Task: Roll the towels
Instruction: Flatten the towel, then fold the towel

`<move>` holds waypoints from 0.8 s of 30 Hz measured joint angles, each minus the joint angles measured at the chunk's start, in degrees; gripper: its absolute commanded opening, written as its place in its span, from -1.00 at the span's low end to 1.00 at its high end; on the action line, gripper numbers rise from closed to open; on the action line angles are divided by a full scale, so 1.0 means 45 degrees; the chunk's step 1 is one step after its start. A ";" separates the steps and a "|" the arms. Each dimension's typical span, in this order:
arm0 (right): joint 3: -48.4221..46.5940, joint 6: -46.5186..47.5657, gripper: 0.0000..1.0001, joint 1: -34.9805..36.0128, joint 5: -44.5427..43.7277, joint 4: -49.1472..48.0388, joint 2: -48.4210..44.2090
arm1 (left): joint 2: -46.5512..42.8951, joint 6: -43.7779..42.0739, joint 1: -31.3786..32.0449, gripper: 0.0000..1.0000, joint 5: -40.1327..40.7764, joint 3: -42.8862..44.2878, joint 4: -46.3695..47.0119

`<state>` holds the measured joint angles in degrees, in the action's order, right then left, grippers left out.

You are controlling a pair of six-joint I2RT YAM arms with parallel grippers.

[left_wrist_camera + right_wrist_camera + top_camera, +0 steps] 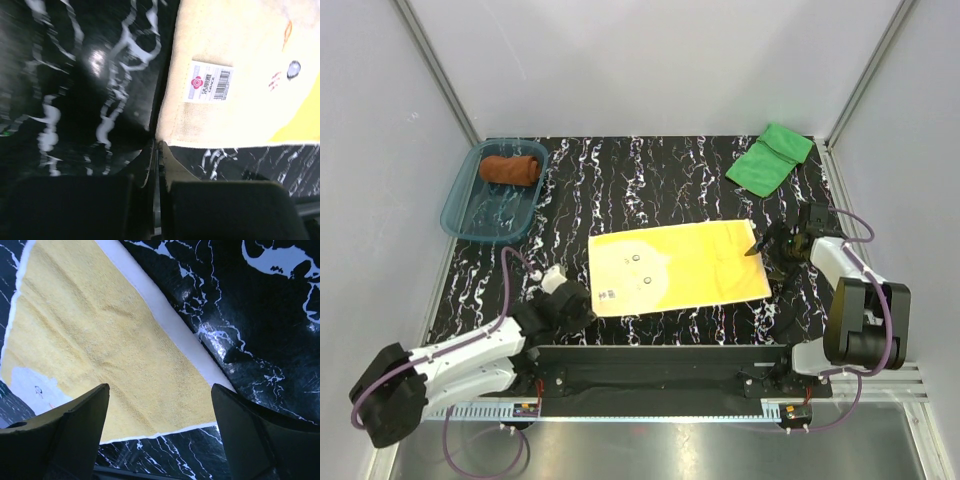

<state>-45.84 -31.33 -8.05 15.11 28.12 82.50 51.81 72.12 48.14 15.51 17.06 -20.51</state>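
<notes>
The pale yellow towel [680, 265] lies spread flat at the middle of the table, its white label [209, 87] near the near-left corner. My left gripper [582, 308] [157, 145] is shut, its tips right at that corner; the cloth is pinched between the jaws. My right gripper [760, 248] [160, 387] hangs wide open over the towel's right end [110, 340], nothing between its fingers. The rust-brown towel [510, 168] lies rolled in the teal tray. The green towel [770, 158] lies folded at the back right.
The translucent teal tray [455, 215] stands at the back left. White walls with metal posts close in the black marbled table [650, 175] on three sides. The arms' base rail [660, 360] runs along the near edge.
</notes>
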 measured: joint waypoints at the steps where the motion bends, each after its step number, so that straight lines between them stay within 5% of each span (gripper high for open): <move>1: 0.0063 -0.0029 0.79 0.0000 0.0131 0.0000 -0.0146 | -0.0175 -0.0223 -0.0345 -1.00 -0.0015 0.0000 -0.0223; 13: 0.1875 -0.0821 0.68 0.0049 0.0413 0.1093 -0.3468 | 0.0175 -0.2254 -0.2880 -1.00 -0.0335 0.0471 -0.0665; 24: 0.3113 -0.2730 0.72 0.2040 0.0855 0.0534 -0.3565 | 0.0729 -0.4206 -0.6003 -1.00 -0.0952 0.1214 -0.0855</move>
<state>-31.83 -43.62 1.13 18.96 30.52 66.46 55.09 53.19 21.12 11.22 22.52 -24.36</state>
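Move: The yellow towel's near-left corner is already pinched in the left hand; the towel's middle lies about 12 cm ahead and 21 cm to the right of that hand. The blue bin is some 31 cm ahead and 24 cm to its left. The right hand is open just above the towel's right edge: the middle is level with it and 23 cm left, the near-right corner about 6 cm back and 1 cm right, the green towel 27 cm straight ahead. The yellow towel's near-left corner stays pinched in the left fingers and is drawn about 8 cm left and 5 cm forward, low over the table, rising only 1 cm as the hand rolls some 10 degrees. The right hand, still wide open, comes back about 7 cm and then mostly left 6 cm along the towel's right end towards its near-right corner, lifting slightly before sinking again; whether it touches the cloth can't be made out. ##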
